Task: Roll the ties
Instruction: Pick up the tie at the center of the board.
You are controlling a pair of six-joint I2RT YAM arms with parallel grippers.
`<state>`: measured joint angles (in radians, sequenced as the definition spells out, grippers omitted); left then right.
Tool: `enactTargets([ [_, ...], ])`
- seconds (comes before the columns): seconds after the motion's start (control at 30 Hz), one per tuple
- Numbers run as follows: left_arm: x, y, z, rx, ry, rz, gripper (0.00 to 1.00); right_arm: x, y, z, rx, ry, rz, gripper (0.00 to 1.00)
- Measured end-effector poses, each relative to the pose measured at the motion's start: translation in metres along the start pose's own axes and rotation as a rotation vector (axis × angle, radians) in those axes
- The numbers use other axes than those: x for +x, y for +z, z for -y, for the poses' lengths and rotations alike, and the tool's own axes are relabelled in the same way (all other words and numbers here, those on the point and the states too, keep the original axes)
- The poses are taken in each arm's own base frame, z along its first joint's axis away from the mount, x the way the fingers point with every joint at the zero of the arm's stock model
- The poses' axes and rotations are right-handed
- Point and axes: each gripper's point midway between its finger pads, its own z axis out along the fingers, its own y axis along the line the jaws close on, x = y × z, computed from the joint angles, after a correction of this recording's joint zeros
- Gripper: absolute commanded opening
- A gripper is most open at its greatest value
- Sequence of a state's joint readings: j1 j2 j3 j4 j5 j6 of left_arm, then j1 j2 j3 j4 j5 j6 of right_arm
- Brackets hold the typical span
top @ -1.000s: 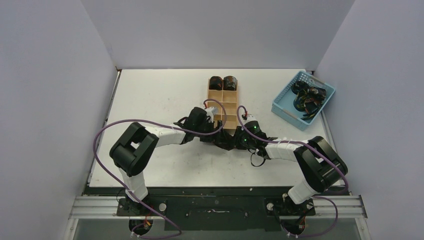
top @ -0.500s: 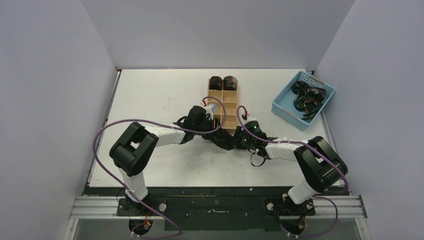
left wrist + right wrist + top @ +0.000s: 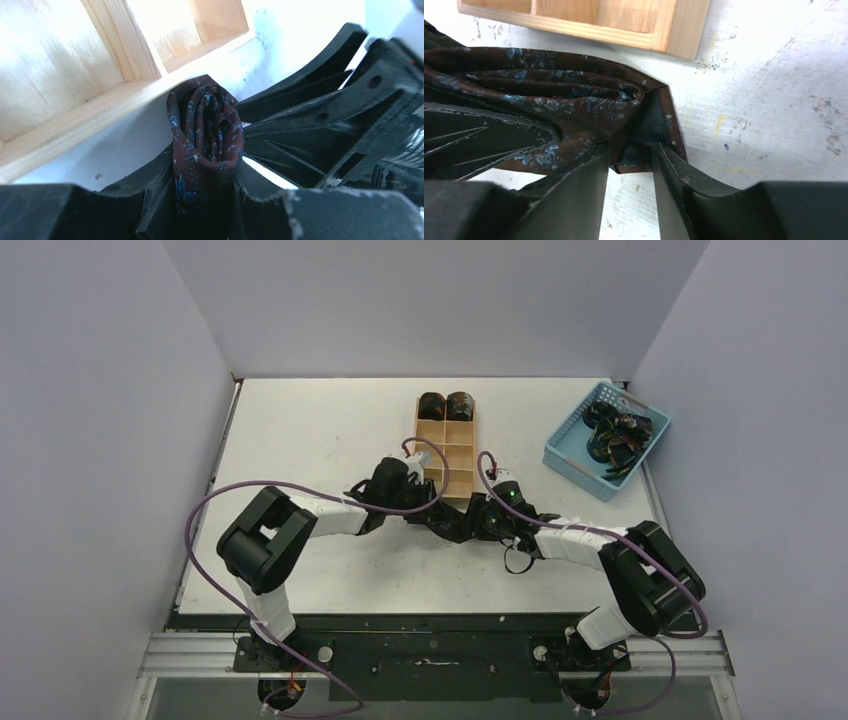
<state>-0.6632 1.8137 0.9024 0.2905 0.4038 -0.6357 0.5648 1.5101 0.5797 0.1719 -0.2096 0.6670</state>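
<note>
A dark brown tie [image 3: 207, 130] with small blue marks, rolled into a coil, stands on the table just in front of the wooden tray [image 3: 100, 105]. My left gripper [image 3: 202, 172] is shut on this coil, one finger pressed on each side. In the right wrist view the same tie [image 3: 564, 95] bulges to the left. Its folded end with black lining lies between the tips of my right gripper [image 3: 630, 157], whose jaws stand apart with bare table showing between them. From above, both grippers [image 3: 450, 515] meet at the tray's near end.
The tray [image 3: 447, 455] holds two rolled ties [image 3: 446, 405] in its far compartments. A light blue basket [image 3: 565, 455] at the right table edge holds loose ties [image 3: 615, 435]. Purple cables loop over both arms.
My left gripper has closed on the rolled tie. My right gripper's jaws have spread apart from their earlier tight grip. Both arms stay near the tray's near end.
</note>
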Motion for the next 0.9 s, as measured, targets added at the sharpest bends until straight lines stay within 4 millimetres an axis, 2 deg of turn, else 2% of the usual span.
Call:
enactTargets([
  [0.13,0.01,-0.009,0.003,0.005,-0.028,0.0,0.0,-0.006,-0.015,-0.003,0.017,-0.007,0.002,0.6],
  [0.23,0.012,-0.021,0.011,0.013,-0.046,0.015,0.0,-0.022,-0.031,-0.012,0.015,-0.02,0.038,0.68],
  [0.4,-0.008,-0.053,0.036,0.036,-0.053,0.109,0.0,-0.059,-0.063,-0.027,0.005,-0.034,0.154,0.73],
  [0.5,-0.028,-0.081,0.056,0.044,-0.037,0.193,0.0,-0.076,-0.073,-0.021,0.026,-0.015,0.214,0.72],
  [0.7,-0.054,-0.144,0.076,-0.012,-0.009,0.343,0.0,-0.092,-0.065,-0.003,0.102,0.029,0.256,0.71],
  [0.9,-0.069,-0.208,0.081,-0.08,0.019,0.501,0.0,-0.136,-0.033,-0.002,0.158,0.056,0.307,0.64],
])
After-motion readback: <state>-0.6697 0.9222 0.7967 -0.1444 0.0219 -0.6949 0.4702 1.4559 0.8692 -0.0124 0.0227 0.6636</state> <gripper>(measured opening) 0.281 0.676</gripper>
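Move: My left hand already holds the rolled tie just off the near end of the wooden box, whose middle is about 16 cm ahead and 3 cm to the right, slightly below. The two rolled ties in its far cells lie some 29 cm ahead and 1 cm right. From my right hand, at the tie's tail, the box's middle is about 19 cm ahead and 8 cm left, and the blue basket about 23 cm ahead and 33 cm right. I keep my left fingers shut on the rolled tie, ease it a little back, then lift it about 20 cm and swing it left, away from the box, turning counter-clockwise. My right fingers open wide and leave the tie's tail; that hand rises about 10 cm, drifting right, then reaches forward to the box's near right corner, turning slightly clockwise. ##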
